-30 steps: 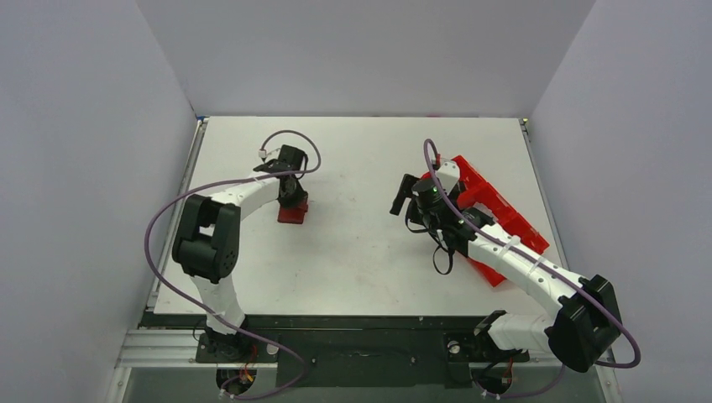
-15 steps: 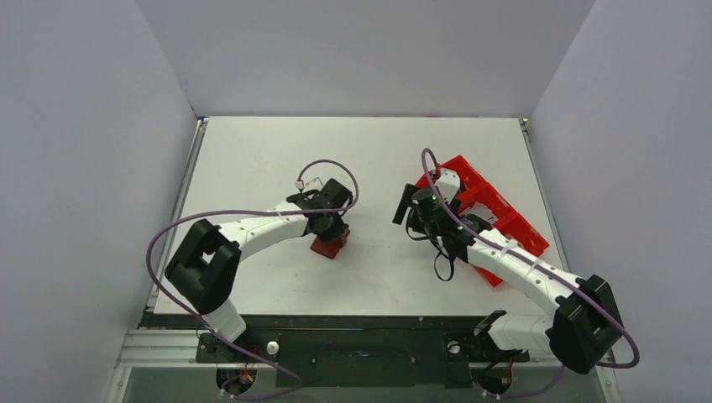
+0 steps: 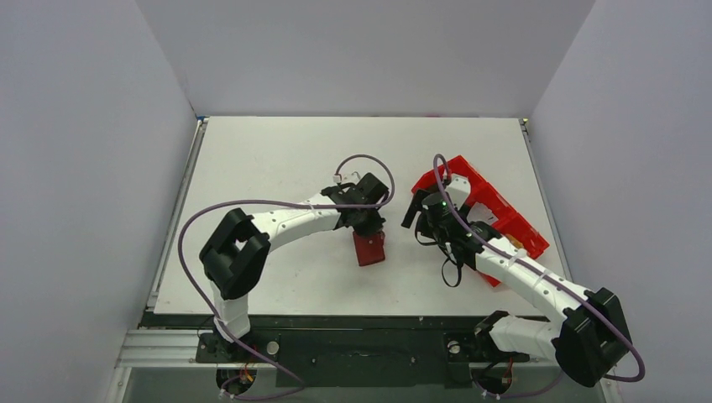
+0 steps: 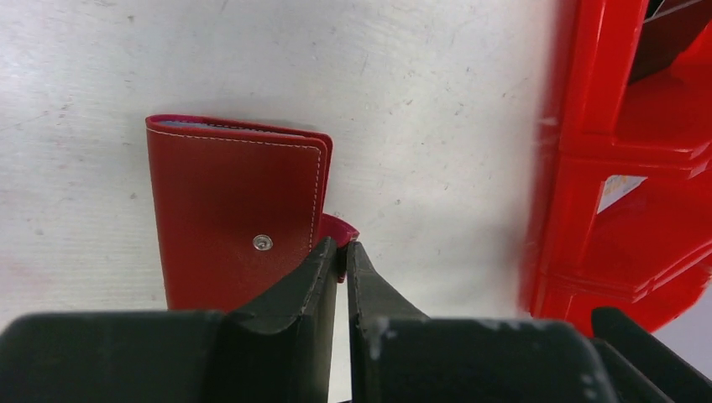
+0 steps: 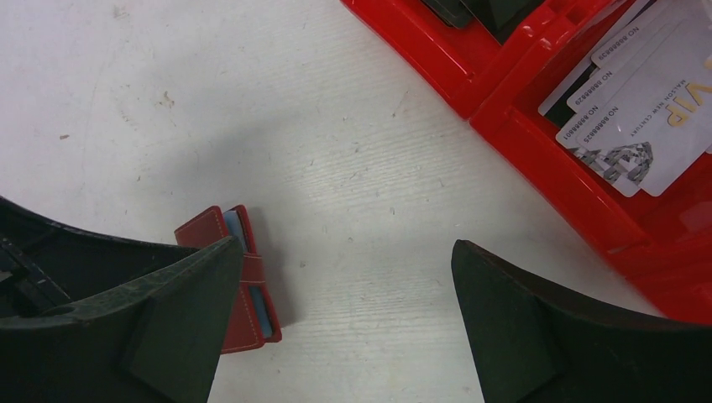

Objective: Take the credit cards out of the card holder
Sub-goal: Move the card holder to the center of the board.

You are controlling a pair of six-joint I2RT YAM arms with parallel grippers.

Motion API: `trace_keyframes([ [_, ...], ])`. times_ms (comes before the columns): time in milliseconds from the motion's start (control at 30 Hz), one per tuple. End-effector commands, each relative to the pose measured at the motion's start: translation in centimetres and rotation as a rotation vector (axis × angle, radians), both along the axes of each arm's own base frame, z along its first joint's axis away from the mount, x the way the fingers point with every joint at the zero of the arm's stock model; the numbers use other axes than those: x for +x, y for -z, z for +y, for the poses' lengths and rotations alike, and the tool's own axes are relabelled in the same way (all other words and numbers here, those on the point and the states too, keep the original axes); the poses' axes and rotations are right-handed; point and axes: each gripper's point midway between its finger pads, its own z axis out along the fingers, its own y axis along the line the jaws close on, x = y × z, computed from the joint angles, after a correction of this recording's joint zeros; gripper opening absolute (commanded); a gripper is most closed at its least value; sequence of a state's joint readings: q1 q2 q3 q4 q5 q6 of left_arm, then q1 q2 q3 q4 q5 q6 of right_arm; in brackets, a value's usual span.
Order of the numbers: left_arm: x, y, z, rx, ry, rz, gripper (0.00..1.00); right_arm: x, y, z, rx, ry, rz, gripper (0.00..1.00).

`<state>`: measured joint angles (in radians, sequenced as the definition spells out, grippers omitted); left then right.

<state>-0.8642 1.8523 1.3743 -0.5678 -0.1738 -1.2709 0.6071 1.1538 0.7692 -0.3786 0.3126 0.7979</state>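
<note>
The dark-red card holder (image 3: 369,248) is folded shut, its snap stud showing in the left wrist view. My left gripper (image 4: 342,249) is shut on the maroon strap tab at the edge of the card holder (image 4: 235,201). The light blue edge of a credit card (image 5: 238,228) shows inside the card holder (image 5: 252,277); no tan card is visible. My right gripper (image 5: 346,248) is open over bare table just right of the holder, its left finger (image 5: 168,311) partly covering it. From above, the right gripper (image 3: 415,211) sits close to the left gripper (image 3: 367,230).
A large bright red compartment tray (image 3: 504,220) lies right of the holder, under the right arm. One of the red tray's (image 5: 504,109) compartments holds several white and grey cards (image 5: 646,109). Grey walls enclose the white table (image 3: 277,159).
The left arm has swept from the table's left side to the middle, carrying the card holder close to the right gripper. The right arm has shifted slightly right.
</note>
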Motion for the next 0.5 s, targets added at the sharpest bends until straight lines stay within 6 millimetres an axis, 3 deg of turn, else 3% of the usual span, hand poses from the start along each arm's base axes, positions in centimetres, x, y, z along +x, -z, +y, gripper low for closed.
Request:
trace_keyframes([
  [0,0.6,-0.9,-2.6,-0.088,0.115,-0.018,0.1,0.1,-0.4,-0.1,0.028,0.014,-0.026,0.9],
  [133,0.6,-0.6,-2.8,-0.126,0.184,-0.03,0.26,0.0,0.3,0.0,0.031,0.01,-0.011,0.9],
  [300,0.9,-2.1,-2.6,-0.176,0.251,-0.065,0.39,-0.4,1.5,0.5,0.048,-0.014,0.005,0.9],
  [467,2.4,-3.1,1.4,-0.147,0.201,-0.104,0.45,-0.7,1.1,2.3,0.005,-0.083,-0.027,0.88],
])
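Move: The card holder is already near the middle of the board, its strap pinched in the left fingertips; its middle lies about 4 cm left of that hand, 2 cm back and 2 cm below. From the left hand, the red tray's middle is roughly 25 cm right and 4 cm ahead, and the white cards in it about 26 cm right and 6 cm ahead. From the right hand the card holder lies some 16 cm left, 3 cm back and 9 cm below. The left fingers open to a little under half and let go of the card holder's strap at its right edge, while the hand eases about 1 cm down, drifts nearly 2 cm right and then partly back left, and turns some 10 degrees clockwise, ending with the parted fingers either side of the strap and the left one over the holder. The right hand, still empty and wide open, sinks about 2.5 cm and draws back a little, coming slightly closer to the holder. ##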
